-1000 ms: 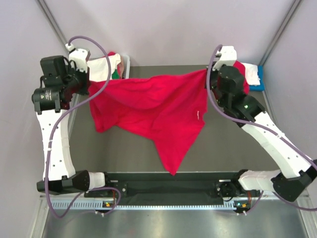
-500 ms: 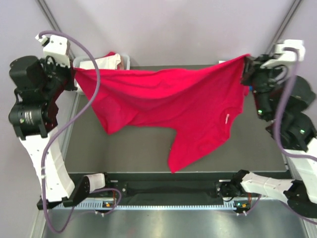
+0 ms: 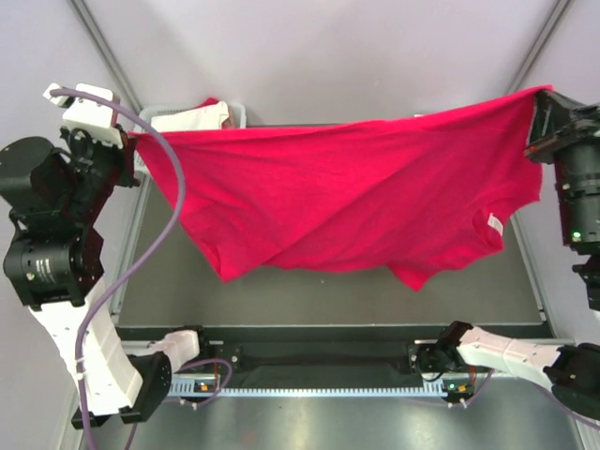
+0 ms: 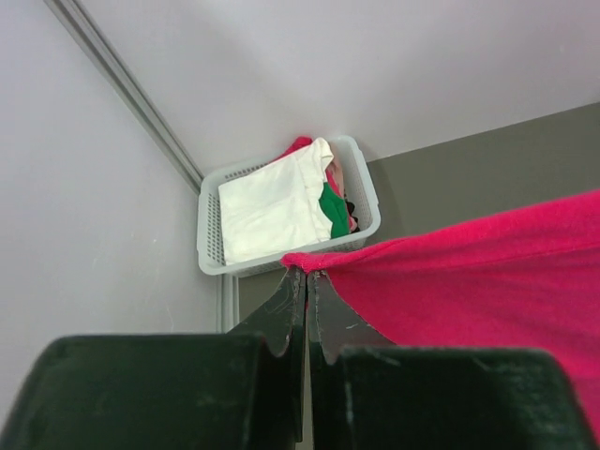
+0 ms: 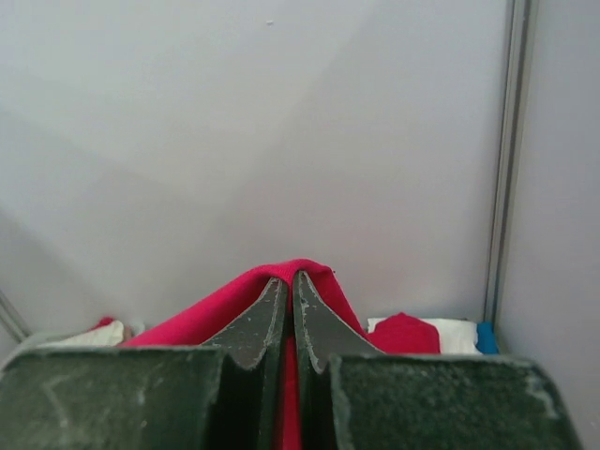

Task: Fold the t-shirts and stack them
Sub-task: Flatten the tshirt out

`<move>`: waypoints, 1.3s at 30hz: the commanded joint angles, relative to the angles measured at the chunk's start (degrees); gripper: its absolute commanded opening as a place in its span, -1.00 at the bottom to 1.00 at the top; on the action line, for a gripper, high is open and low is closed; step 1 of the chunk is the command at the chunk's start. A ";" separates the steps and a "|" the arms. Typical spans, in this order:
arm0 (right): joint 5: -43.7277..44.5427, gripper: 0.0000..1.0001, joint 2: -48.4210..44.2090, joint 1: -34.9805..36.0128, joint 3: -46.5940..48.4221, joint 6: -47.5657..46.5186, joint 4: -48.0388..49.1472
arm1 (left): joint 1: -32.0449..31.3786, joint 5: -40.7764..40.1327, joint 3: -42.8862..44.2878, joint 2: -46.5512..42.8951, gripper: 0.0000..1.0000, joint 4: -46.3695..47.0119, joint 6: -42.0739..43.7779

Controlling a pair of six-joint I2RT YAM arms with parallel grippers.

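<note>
A bright red t-shirt point(image 3: 347, 202) hangs stretched in the air between both arms, well above the table. My left gripper point(image 3: 131, 141) is shut on its left corner point(image 4: 305, 262), up by the left wall. At the far right my right gripper point(image 3: 536, 103) is shut on the other corner point(image 5: 292, 272). The cloth sags in the middle, with a sleeve and a white label point(image 3: 493, 222) drooping at lower right. More folded shirts, red point(image 5: 403, 333), white point(image 5: 455, 333) and blue point(image 5: 485, 336), lie at the back right in the right wrist view.
A pale plastic basket point(image 4: 370, 202) stands in the back left corner holding white point(image 4: 272, 202), green and red cloth. Grey walls close in on both sides and the back. The arm bases and a black rail point(image 3: 319, 361) run along the near edge.
Both arms have swung outward and upward, drawing the red t-shirt from a bunched drape over the table into a wide taut span. Its hanging tail has lifted off the near edge.
</note>
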 commanded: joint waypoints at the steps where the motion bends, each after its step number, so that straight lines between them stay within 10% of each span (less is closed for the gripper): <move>1: 1.19 -1.00 0.85 0.47 -6.07 -3.33 2.54 | 0.18 0.25 -7.83 0.95 -1.00 4.41 0.13; 9: 1.81 -1.00 3.05 0.47 -12.69 -3.51 6.33 | 0.09 2.01 -14.20 3.76 -1.00 6.96 0.56; 24: 2.87 -1.00 -0.20 6.79 -4.87 -1.93 -1.49 | 0.18 -0.19 6.64 2.45 -1.00 1.50 0.13; 39: -4.18 -1.00 -6.19 6.62 -9.16 -10.00 5.00 | 0.18 -0.01 -13.92 -12.94 -1.00 17.42 -4.89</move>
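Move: Both shut grippers already hold the red t-shirt's upper edge high in the air, its middle about 34 cm to the left hand's right, 10 cm back and 18 cm down. From the right hand that middle is about 35 cm left, 8 cm back and 25 cm down. The basket stands roughly 37 cm straight ahead of the left hand, 48 cm down; the folded stack lies some 42 cm ahead of the right hand, 5 cm right, 58 cm down. Both hands, keeping their pinch, shake the t-shirt: about 10 cm down and forward, then back up past start. ##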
